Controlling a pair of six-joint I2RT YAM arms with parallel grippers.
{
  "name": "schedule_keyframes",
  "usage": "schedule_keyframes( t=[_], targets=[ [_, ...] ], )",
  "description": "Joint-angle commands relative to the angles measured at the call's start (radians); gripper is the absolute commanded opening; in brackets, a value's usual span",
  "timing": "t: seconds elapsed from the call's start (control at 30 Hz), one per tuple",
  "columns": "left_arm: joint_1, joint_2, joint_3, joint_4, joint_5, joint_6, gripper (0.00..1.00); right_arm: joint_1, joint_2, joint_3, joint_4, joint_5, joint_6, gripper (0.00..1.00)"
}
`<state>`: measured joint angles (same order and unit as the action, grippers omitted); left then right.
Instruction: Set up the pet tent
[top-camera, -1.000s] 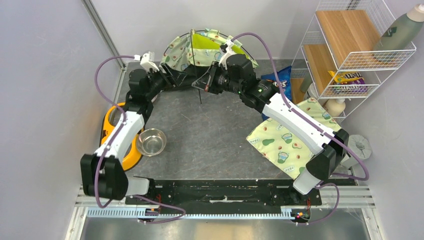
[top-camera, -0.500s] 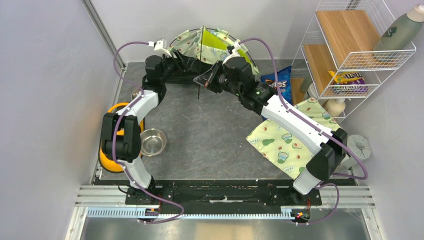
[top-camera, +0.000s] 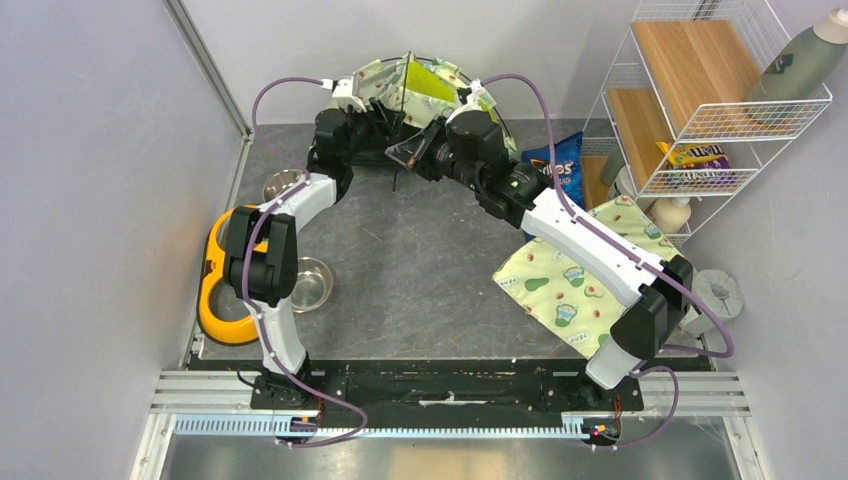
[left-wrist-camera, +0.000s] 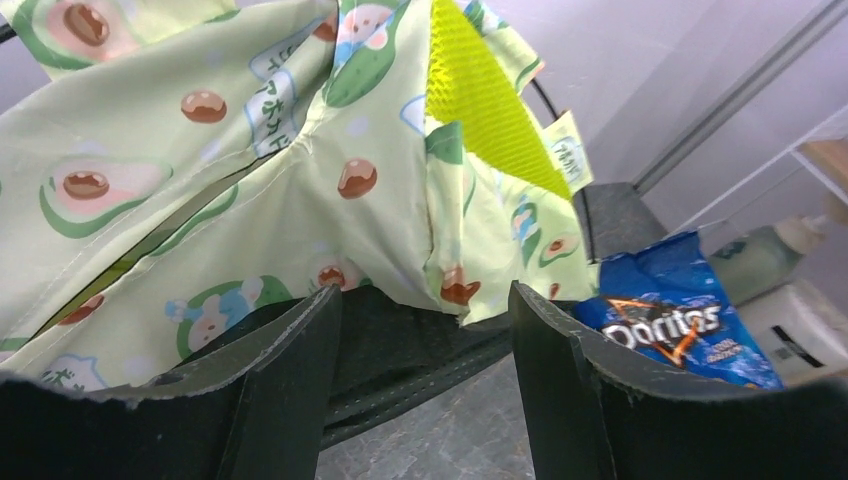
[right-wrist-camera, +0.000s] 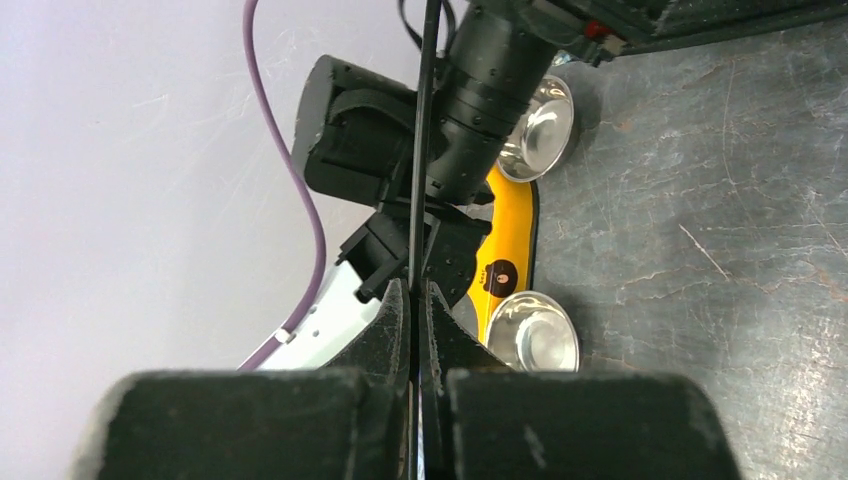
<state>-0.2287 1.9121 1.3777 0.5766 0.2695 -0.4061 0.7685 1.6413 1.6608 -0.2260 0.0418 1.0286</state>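
Note:
The pet tent (top-camera: 430, 85) stands half raised against the back wall, pale avocado-print fabric (left-wrist-camera: 250, 180) with a lime mesh panel (left-wrist-camera: 480, 100). My left gripper (left-wrist-camera: 422, 300) is open just in front of the tent's black bottom edge, with nothing between its fingers; from above it sits at the tent's left front (top-camera: 378, 115). My right gripper (right-wrist-camera: 415, 288) is shut on a thin black tent pole (right-wrist-camera: 428, 120) that runs straight up from its tips. In the top view the right gripper (top-camera: 405, 155) is in front of the tent, close beside the left one.
A blue Doritos bag (top-camera: 555, 160) lies right of the tent. A flat avocado-print pad (top-camera: 570, 285) lies under the right arm. A yellow feeder (top-camera: 222, 300) with steel bowls (top-camera: 310, 283) is at the left. A wire shelf (top-camera: 710, 90) stands at the right.
My left arm swung from the left side rightward and back, up to the tent's left front. The tent fabric has shifted a little to the right. The right gripper kept hold of the pole, barely shifting.

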Motion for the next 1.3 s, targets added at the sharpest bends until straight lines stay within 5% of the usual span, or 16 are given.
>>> schedule_keyframes(
  t=[0.0,0.4,0.77,1.27],
  targets=[
    [-0.03,0.026,0.081,-0.043,-0.104,0.129,0.69,-0.014,0.035,0.038,-0.008,0.078,-0.018,0.0],
    [-0.045,0.104,0.202,-0.158,-0.2,0.132,0.68,-0.013,0.034,0.031,-0.01,0.078,-0.023,0.0],
    [-0.046,0.091,0.19,-0.203,-0.131,0.133,0.03,-0.014,0.032,0.026,0.0,0.09,-0.027,0.0],
    [-0.046,-0.032,0.08,-0.197,0.003,0.053,0.02,-0.037,0.039,-0.039,0.118,0.245,0.026,0.0]
  ],
)
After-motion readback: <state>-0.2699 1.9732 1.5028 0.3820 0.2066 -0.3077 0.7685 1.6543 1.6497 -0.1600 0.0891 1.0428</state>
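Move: The loose fold of the tent's patterned fabric lies about 3 cm ahead of the open left fingers, level sideways and some 2 cm lower. From it the lime mesh panel is about 7 cm farther out, 8 cm right and 6 cm higher. The far steel bowl stands roughly 4 cm ahead and 24 cm left of the left hand, 24 cm below. From the right hand, the fold is roughly 20 cm ahead and 13 cm down. The left fingers pinch the hanging fold of tent fabric, closing from wide open to nearly shut after the hand eases about 3 cm forward and 2 cm down, turning slightly counter-clockwise. Then, with the fold held, it draws back some 2 cm and a little to the right. The right hand keeps its grip on the black pole, almost still. ##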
